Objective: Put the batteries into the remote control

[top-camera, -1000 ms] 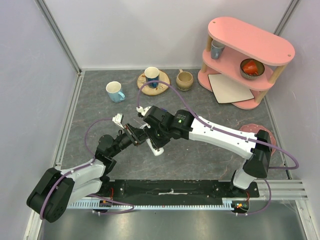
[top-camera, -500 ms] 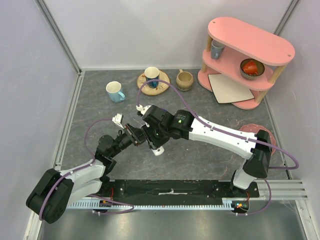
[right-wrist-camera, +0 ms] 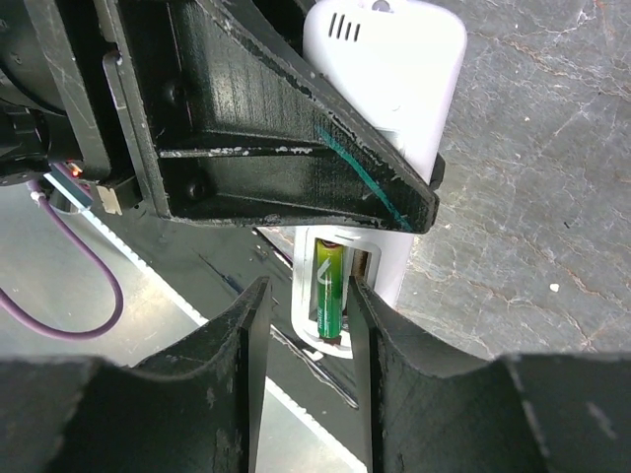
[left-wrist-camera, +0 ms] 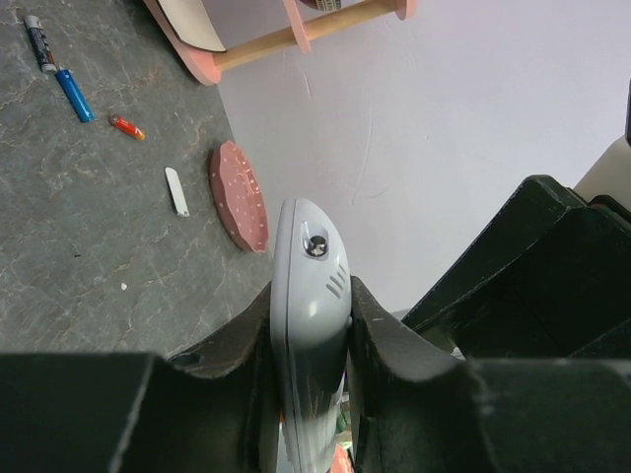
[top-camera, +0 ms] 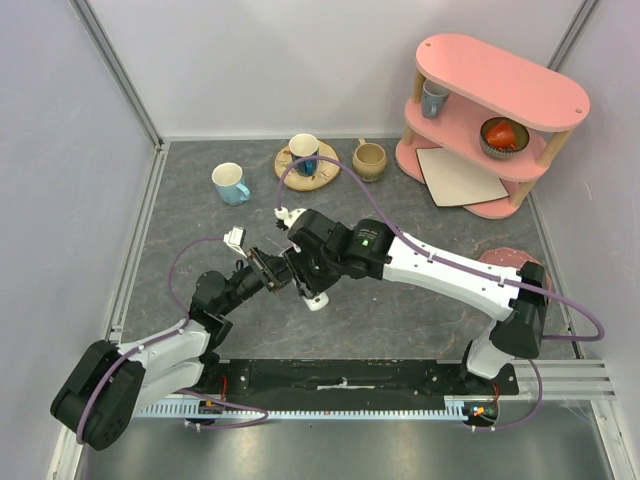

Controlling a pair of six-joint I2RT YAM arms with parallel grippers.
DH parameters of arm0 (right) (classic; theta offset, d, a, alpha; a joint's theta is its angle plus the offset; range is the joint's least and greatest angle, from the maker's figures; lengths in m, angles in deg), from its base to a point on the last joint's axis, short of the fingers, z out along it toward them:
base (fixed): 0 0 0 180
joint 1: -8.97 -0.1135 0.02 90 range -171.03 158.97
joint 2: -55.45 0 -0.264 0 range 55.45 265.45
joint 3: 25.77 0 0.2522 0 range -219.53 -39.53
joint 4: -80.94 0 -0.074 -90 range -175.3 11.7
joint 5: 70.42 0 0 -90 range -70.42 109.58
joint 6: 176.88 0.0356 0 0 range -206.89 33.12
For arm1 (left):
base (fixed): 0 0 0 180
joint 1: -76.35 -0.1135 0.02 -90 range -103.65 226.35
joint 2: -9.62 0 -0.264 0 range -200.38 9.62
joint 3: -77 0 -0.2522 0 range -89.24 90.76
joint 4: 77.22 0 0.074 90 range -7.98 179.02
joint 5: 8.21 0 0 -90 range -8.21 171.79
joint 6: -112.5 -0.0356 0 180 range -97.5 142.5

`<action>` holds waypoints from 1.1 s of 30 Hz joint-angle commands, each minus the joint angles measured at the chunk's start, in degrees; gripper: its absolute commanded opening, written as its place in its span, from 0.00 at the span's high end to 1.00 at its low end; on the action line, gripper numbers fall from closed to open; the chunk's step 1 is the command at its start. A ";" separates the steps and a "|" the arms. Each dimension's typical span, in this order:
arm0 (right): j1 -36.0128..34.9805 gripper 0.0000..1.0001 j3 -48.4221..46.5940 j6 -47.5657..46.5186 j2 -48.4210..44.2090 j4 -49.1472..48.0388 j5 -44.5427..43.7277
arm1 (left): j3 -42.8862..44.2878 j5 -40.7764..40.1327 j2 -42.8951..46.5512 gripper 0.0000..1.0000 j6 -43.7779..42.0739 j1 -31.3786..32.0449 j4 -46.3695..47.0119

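Note:
My left gripper (left-wrist-camera: 311, 296) is shut on the white remote control (left-wrist-camera: 311, 246), holding it edge-on above the table; its free end (top-camera: 316, 300) shows in the top view. In the right wrist view the remote control (right-wrist-camera: 394, 59) shows its back, with a green battery (right-wrist-camera: 329, 291) lying in the open slot. My right gripper (right-wrist-camera: 309, 288) stands open just over that slot, one finger on each side of the battery. On the table beyond lie a dark grey battery (left-wrist-camera: 39, 44), a blue battery (left-wrist-camera: 74, 94) and a red battery (left-wrist-camera: 126, 126).
A small white cover (left-wrist-camera: 176, 190) lies by a pink coaster (left-wrist-camera: 240, 197). At the back stand a pink shelf (top-camera: 490, 110), a tan mug (top-camera: 369, 160), a mug on a wooden disc (top-camera: 304, 153) and a blue-and-white mug (top-camera: 231, 183). Both arms crowd together at the table's middle left.
My right gripper's jaws have spread apart, and its arm has shifted slightly. The left arm keeps the remote where it was.

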 commanded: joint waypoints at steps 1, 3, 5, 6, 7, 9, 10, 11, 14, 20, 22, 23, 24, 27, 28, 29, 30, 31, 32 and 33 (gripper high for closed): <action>-0.20 0.57 -0.94 1.24 -2.30 1.01 -0.70 | 1.75 -2.20 1.40 0.98 -0.40 0.30 0.43; -0.20 0.55 -1.29 1.50 -3.09 0.66 -2.45 | 1.93 -2.29 1.58 0.98 -0.57 0.30 0.08; -0.20 0.51 -2.34 1.68 -3.71 0.22 -4.03 | 1.93 -2.02 1.67 0.98 -0.84 0.30 0.08; -0.29 0.50 -2.95 1.68 -4.32 0.22 -4.47 | 1.84 -2.02 1.67 0.98 -0.93 0.30 0.08; -0.20 0.46 -4.18 1.68 -4.41 0.31 -4.65 | 1.58 -2.02 1.67 0.98 -0.93 0.30 -0.01; -0.11 0.44 -5.50 1.60 -5.20 0.66 -6.06 | 1.23 -1.94 1.75 0.98 -1.02 0.30 0.17; 0.06 0.43 -6.46 1.42 -5.73 0.92 -6.67 | 1.14 -2.02 1.75 0.98 -1.02 0.30 0.17; 0.24 0.43 -6.65 1.33 -6.17 0.92 -7.63 | 1.05 -2.02 1.75 0.98 -1.02 0.30 0.08; 0.85 0.42 -3.77 1.86 -11.94 -1.26 -13.51 | 1.05 -1.85 2.28 0.98 -0.75 0.30 0.34; 7.25 0.30 28.39 8.16 -33.11 -31.39 -8.29 | 3.60 2.36 0.71 0.98 1.09 0.21 4.36; 11.98 0.25 35.87 9.58 -36.21 -38.41 1.02 | 3.69 3.51 -2.10 0.98 3.62 0.21 7.71; 12.89 0.24 39.72 10.64 -38.23 -40.54 3.84 | 3.60 4.38 -3.42 0.98 4.51 0.21 11.64; 13.42 0.23 41.50 11.08 -38.95 -45.00 5.96 | 3.60 4.91 -5.61 0.98 5.30 0.21 14.20; 13.77 0.22 46.76 11.61 -40.45 -51.34 12.38 | 3.60 6.50 -8.87 0.98 8.03 0.21 22.30; 13.69 0.22 47.74 11.61 -40.53 -51.55 13.79 | 3.60 6.76 -10.45 0.98 8.82 0.21 23.88; 13.69 0.22 48.45 11.61 -40.45 -53.29 14.59 | 3.77 6.85 -10.98 0.98 9.09 0.30 25.20; 13.60 0.22 50.20 11.96 -40.36 -55.48 15.55 | 3.78 6.77 -11.42 0.98 9.35 0.30 26.52; 13.68 0.22 50.91 12.23 -40.19 -56.29 16.17 | 3.86 6.77 -11.78 0.98 9.44 0.30 26.88; 13.69 0.22 51.35 12.40 -39.75 -57.08 17.57 | 4.21 6.77 -11.78 0.98 9.27 0.30 26.89; 13.69 0.23 52.32 12.75 -39.48 -58.82 18.45 | 4.39 6.85 -11.69 0.98 9.18 0.30 26.63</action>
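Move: Just beneath the right fingertips, about 1 cm below and otherwise level with them, the green battery lies in the open bay of the remote. The purple battery is on the table some 16 cm ahead of that hand, 5 cm to its right and 15 cm down; a red battery is about 13 cm ahead, 3 cm left and equally low. From the left hand, gripping the remote's upper part, the green battery sits roughly 5 cm back and 2 cm right. Lifting clear of the battery bay, the right hand rises about 8 cm with a little forward, swings right to nearly 10 cm out, then sinks and eases back and slightly left to stop beside the remote. Its fingers open wider and the wrist rolls some 35 degrees, so they end pointing nearly level at the remote. The left hand keeps its grip, shifting slightly right. ##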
